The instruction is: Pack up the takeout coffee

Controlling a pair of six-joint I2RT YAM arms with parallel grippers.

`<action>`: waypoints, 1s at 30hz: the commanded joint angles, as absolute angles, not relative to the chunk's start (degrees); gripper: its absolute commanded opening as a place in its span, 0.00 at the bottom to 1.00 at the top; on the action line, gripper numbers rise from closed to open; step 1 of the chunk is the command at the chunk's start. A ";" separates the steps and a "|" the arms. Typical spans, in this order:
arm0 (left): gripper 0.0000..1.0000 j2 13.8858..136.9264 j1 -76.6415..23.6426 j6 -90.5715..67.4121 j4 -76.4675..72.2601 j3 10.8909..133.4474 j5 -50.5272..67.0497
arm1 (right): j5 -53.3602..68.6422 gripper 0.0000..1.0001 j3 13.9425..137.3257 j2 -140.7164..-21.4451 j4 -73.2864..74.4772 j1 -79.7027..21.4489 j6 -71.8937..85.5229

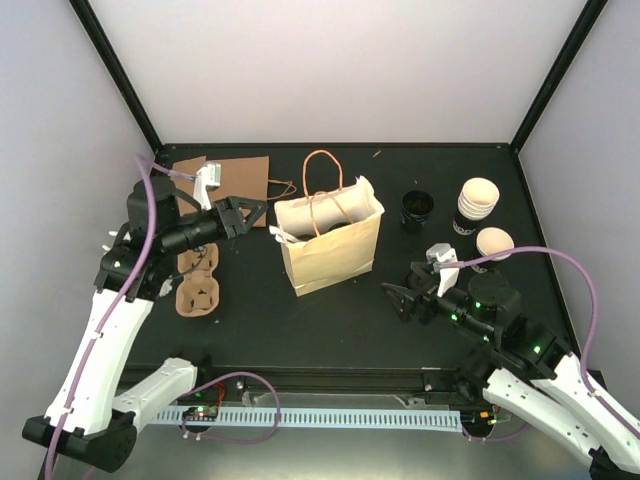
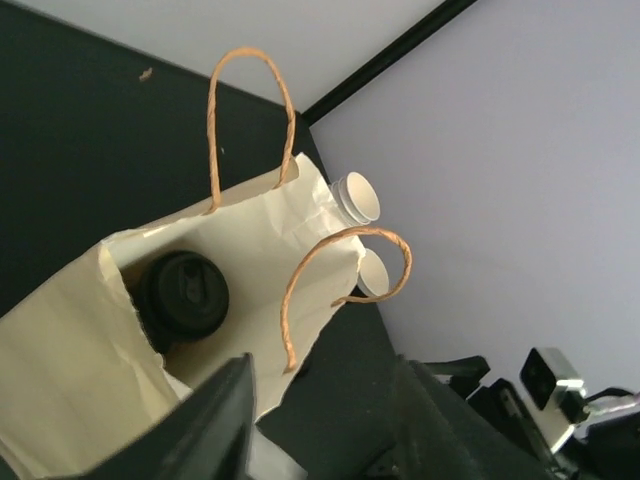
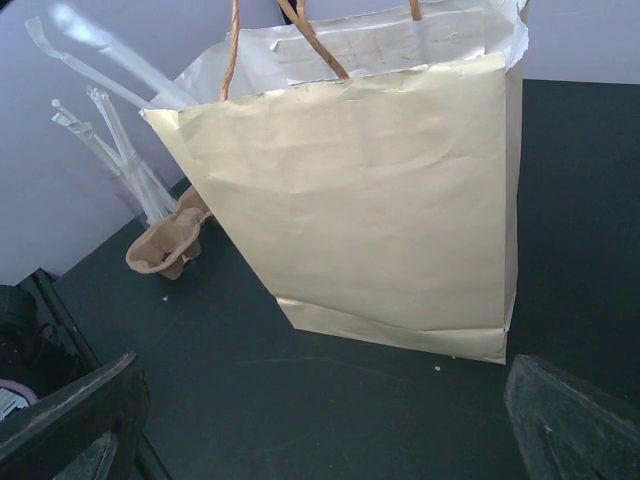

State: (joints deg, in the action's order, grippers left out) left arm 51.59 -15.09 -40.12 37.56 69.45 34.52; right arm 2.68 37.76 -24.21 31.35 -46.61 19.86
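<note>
A cream paper bag [image 1: 330,245] with loop handles stands upright mid-table. Inside it, the left wrist view shows a round black lid [image 2: 183,293]. The takeout coffee is the cup under this lid. A small cream paper cup [image 1: 494,243] stands on the table right of the bag, next to a stack of like cups [image 1: 478,200]. My left gripper [image 1: 255,212] hovers at the bag's upper left edge, its jaws apart and holding nothing [image 2: 330,420]. My right gripper [image 1: 392,297] is low on the table, right of the bag and facing it, wide open and holding nothing [image 3: 330,420].
A stack of black lids [image 1: 417,207] stands between bag and cups. A brown pulp cup carrier [image 1: 198,285] lies left of the bag, under my left arm. Brown paper sheets [image 1: 240,178] lie at the back left. Clear straws [image 3: 120,170] stand in a holder beyond the carrier.
</note>
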 commanded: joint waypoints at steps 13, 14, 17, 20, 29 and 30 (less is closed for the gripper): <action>0.98 48.76 -15.93 -27.84 41.24 71.84 24.82 | -4.30 1.00 39.31 -24.30 31.77 -46.75 20.59; 0.99 48.05 -15.95 -26.46 42.49 71.39 22.43 | -5.56 1.00 39.41 -24.15 31.59 -46.76 20.79; 0.99 44.69 -15.91 -22.61 43.81 67.63 16.99 | -8.19 1.00 38.71 -22.45 29.76 -46.69 19.01; 0.99 39.54 -15.91 -21.13 42.28 60.58 13.27 | -13.46 1.00 36.94 -19.82 26.63 -46.76 18.08; 0.99 23.64 -15.91 -21.00 28.25 35.12 8.97 | -23.92 1.00 28.45 -12.71 17.40 -46.71 9.07; 0.99 22.17 -15.95 -20.48 25.54 32.53 8.64 | -23.58 1.00 27.34 -12.08 16.29 -46.75 6.86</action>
State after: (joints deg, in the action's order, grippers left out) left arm 27.16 -15.51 -22.63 35.38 39.62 12.25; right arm -18.28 30.92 -14.31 22.55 -46.61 14.17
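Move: The paper bag that gets the straw has its middle about 12 cm ahead of my left hand, 15 cm to its right and some 24 cm below; its rim is only about 10 cm lower. The cup carrier is about 6 cm ahead, 20 cm left and 36 cm below; the straw holder is 4 cm ahead, 30 cm left and 33 cm below. From my right hand the bag is about 20 cm ahead, 13 cm left and 12 cm lower. My left fingers, already parting above the bag's left end, spread wide almost in place and leave the straw there; then I swing that hand left about 7 cm, rolling its left side up, and sink some 13 cm, easing back. Meanwhile my empty, open right hand goes about 6 cm right and 3 cm forward, rising a little, turning clockwise and tipping up, away from the bag. ##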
